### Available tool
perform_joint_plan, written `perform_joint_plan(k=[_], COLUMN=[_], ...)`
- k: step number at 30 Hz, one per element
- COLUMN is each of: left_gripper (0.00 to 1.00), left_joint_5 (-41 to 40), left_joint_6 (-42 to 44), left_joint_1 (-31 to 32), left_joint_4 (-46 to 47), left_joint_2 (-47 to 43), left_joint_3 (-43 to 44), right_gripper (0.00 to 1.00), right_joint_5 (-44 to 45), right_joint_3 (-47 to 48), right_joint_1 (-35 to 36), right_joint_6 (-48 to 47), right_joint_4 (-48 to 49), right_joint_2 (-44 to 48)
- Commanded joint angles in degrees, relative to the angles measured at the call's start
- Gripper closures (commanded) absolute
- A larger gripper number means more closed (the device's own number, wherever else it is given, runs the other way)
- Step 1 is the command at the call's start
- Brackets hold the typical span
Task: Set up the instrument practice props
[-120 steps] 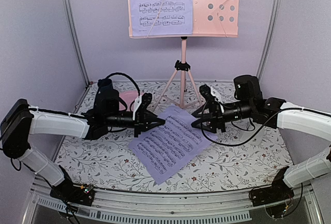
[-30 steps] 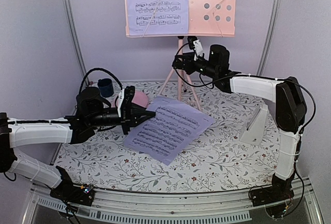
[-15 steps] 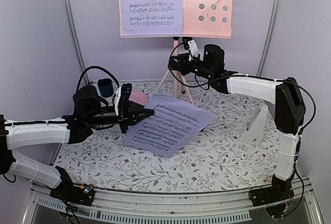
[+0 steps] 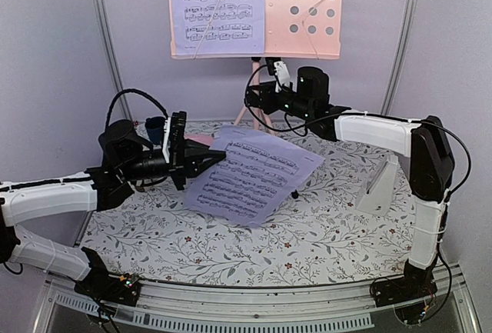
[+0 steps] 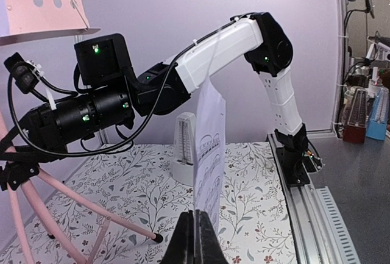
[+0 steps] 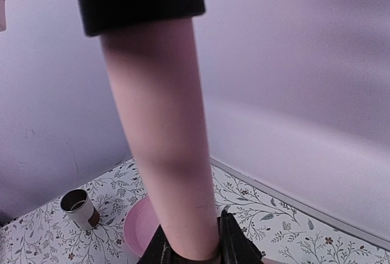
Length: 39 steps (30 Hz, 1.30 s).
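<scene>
The pink music stand (image 4: 300,10) stands at the back with one sheet music page (image 4: 217,6) on the left half of its perforated desk. My right gripper (image 4: 251,102) is shut on the stand's pole (image 6: 164,142), just below the desk; in the right wrist view the gripper (image 6: 192,239) clamps the pole from both sides. My left gripper (image 4: 219,160) is shut on the edge of a second sheet music page (image 4: 257,175), held off the table. The left wrist view shows this page (image 5: 210,148) edge-on above the gripper (image 5: 196,215). The white metronome (image 4: 382,183) stands at the right.
A round pink plate (image 6: 139,227) lies at the back left, mostly hidden behind the page in the top view. A blue cup (image 4: 156,127) and a small brown-banded cup (image 6: 79,206) stand near the left wall. A tripod leg (image 5: 79,206) reaches across the floral mat.
The stand and my right gripper have shifted left. My left gripper has raised the loose page off the table and drawn it slightly left and back.
</scene>
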State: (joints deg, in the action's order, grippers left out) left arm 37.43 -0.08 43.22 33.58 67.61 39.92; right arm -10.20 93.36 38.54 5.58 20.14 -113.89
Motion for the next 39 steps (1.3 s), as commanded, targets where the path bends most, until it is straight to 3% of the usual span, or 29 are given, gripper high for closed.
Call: perform_joint_plan(k=[1,19,34,39], left_gripper=[1.00,1.00,1.00,1.00], left_joint_5=[-0.73,0.64,1.50,1.77], left_joint_6=[-0.88,-3.05,-4.14,-4.23], left_joint_1=[0.31,0.47,0.95,1.15], left_joint_4=[0.91,1.82,2.99,3.30], left_joint_2=[-1.83,-3.37,-3.89,-3.82], left_joint_3=[1.55,3.24,4.54,5.14], right_gripper=[1.00,1.00,1.00,0.76], right_joint_5=[-1.80,-3.00,-3.63,-4.63], right_joint_3=[0.85,-4.01,-1.34,-0.80], right_joint_1=[2.28,5.21,6.99,6.98], right_joint_6=[12.47,13.01,6.31,5.43], right_joint_4=[-2.12,-2.86,-8.78,-9.50], right_joint_2=[4.06,8.68,7.83,8.01])
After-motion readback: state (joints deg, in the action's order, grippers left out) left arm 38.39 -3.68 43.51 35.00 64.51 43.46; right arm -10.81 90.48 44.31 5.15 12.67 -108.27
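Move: Above the left hand, which already pinches the loose music sheet, is the stand tray's bare right half: some 25 cm ahead, 19 cm to the right and 26 cm up. From the right hand, already around the stand's post, the sheet's middle lies about 28 cm back, straight in line and 6 cm lower. The bare half is 11 cm to that hand's right and 26 cm up; the pink plate is 6 cm ahead, 20 cm left and 32 cm below. Drawing the music stand by its post, the right hand travels about 6 cm back and 3 cm left towards the loose sheet, nearly level and turning slightly counter-clockwise, its grip kept. Meanwhile the left hand keeps its pinch on the sheet's left edge and lifts it some 5 cm, easing slightly back. ##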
